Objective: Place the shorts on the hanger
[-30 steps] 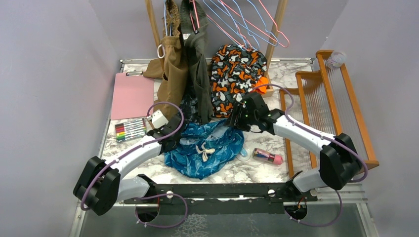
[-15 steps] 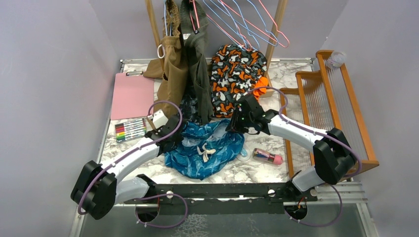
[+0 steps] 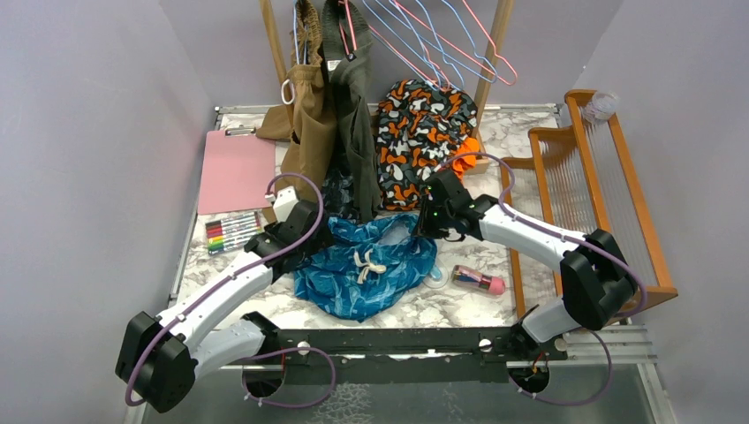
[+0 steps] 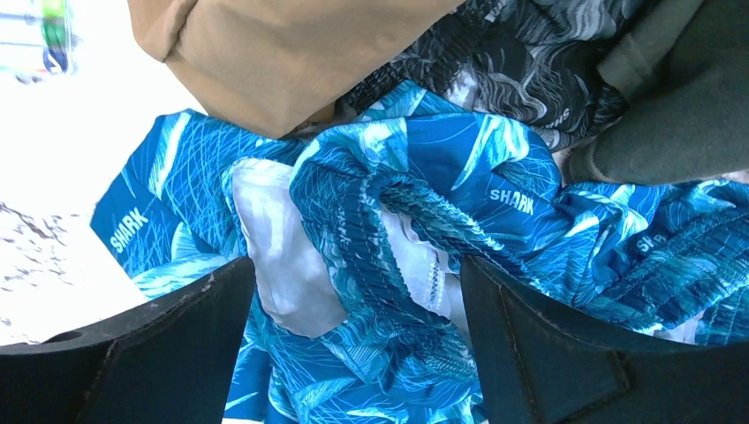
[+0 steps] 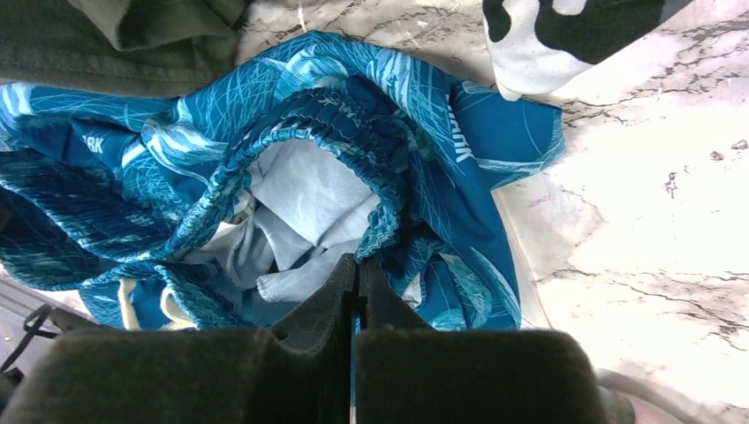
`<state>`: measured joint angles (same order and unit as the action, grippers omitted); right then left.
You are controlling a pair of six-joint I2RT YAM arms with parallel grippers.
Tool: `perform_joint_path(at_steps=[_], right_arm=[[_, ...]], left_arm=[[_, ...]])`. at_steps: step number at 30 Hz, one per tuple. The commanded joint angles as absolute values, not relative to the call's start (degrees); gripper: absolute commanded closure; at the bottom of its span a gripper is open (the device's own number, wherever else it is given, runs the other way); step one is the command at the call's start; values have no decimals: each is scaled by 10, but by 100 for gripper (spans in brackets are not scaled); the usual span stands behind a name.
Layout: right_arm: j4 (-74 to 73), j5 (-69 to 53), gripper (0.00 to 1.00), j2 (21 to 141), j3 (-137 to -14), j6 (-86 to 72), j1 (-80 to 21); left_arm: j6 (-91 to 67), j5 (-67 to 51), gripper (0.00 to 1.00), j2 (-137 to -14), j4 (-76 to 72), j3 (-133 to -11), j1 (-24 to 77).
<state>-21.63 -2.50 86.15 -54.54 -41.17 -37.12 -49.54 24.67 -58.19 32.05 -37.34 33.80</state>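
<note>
The teal-blue shorts (image 3: 366, 269) lie crumpled on the marble table between both arms, cream drawstring bow on top. My left gripper (image 3: 311, 237) is at their left end. In the left wrist view it (image 4: 358, 344) stands open, its fingers on either side of the gathered waistband (image 4: 397, 212) and white lining without touching them. My right gripper (image 3: 424, 225) is at their far right edge. The right wrist view shows it (image 5: 356, 265) shut, with a sliver of the shorts (image 5: 300, 115) pinched at the waistband. A light-blue wire hanger (image 3: 422, 40) hangs among pink ones on the back rail.
Tan (image 3: 305, 132) and olive (image 3: 353, 115) garments hang from the rail down to the table. An orange, black and white garment (image 3: 419, 132) sits behind the shorts. A pink clipboard (image 3: 236, 170) and markers (image 3: 231, 233) lie left, a wooden frame (image 3: 583, 177) right, a pink item (image 3: 479, 280) near the front.
My left gripper has opened, let go of the shorts and risen slightly. My right gripper has closed on the shorts' right edge.
</note>
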Motion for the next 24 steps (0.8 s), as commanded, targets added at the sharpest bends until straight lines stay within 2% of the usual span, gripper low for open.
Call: perform_joint_path(at_steps=[1,7,13,15,24], right_arm=[[-242,4,99,848,-554,-375,-374],[-235,-4,99,821,-524,-356,-374],[-242,7,99,791,-504,-339,-374],[-242,10,99,782,-499,-335,-374],[-228,-10,99,764,-474,-329,-374]], left_arm=[[-420,252,13,-592,336,-408,332],[-350,261,20,-639,337,-449,323],[-315,229,44,-664,332,-451,306],[-308,215,48,-671,327,-449,305],[-282,155,48,-693,304,-444,304]])
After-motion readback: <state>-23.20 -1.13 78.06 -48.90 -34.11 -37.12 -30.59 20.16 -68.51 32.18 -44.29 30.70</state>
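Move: Under the left hand, about 3 cm ahead and 4 cm lower, is the left end of the shorts' gathered waistband. The white drawstring lies roughly 8 cm to that hand's right and 5 cm back; the olive trouser leg's hem is about 7 cm right and 5 cm ahead. From the right hand, already shut on the waistband's other side, that left end is some 18 cm left and 2 cm forward, while the pink-capped bottle lies about 11 cm right and 9 cm back. Keeping its pinch on the waistband, the right hand draws the cloth about 3 cm to the right and back, towards the bottle. The left hand meanwhile goes some 2 cm forward over the waistband's left end, rising slightly before sinking again, and turns about 15 degrees clockwise with its left side lifting as its wide fingers narrow to half open around that end. ##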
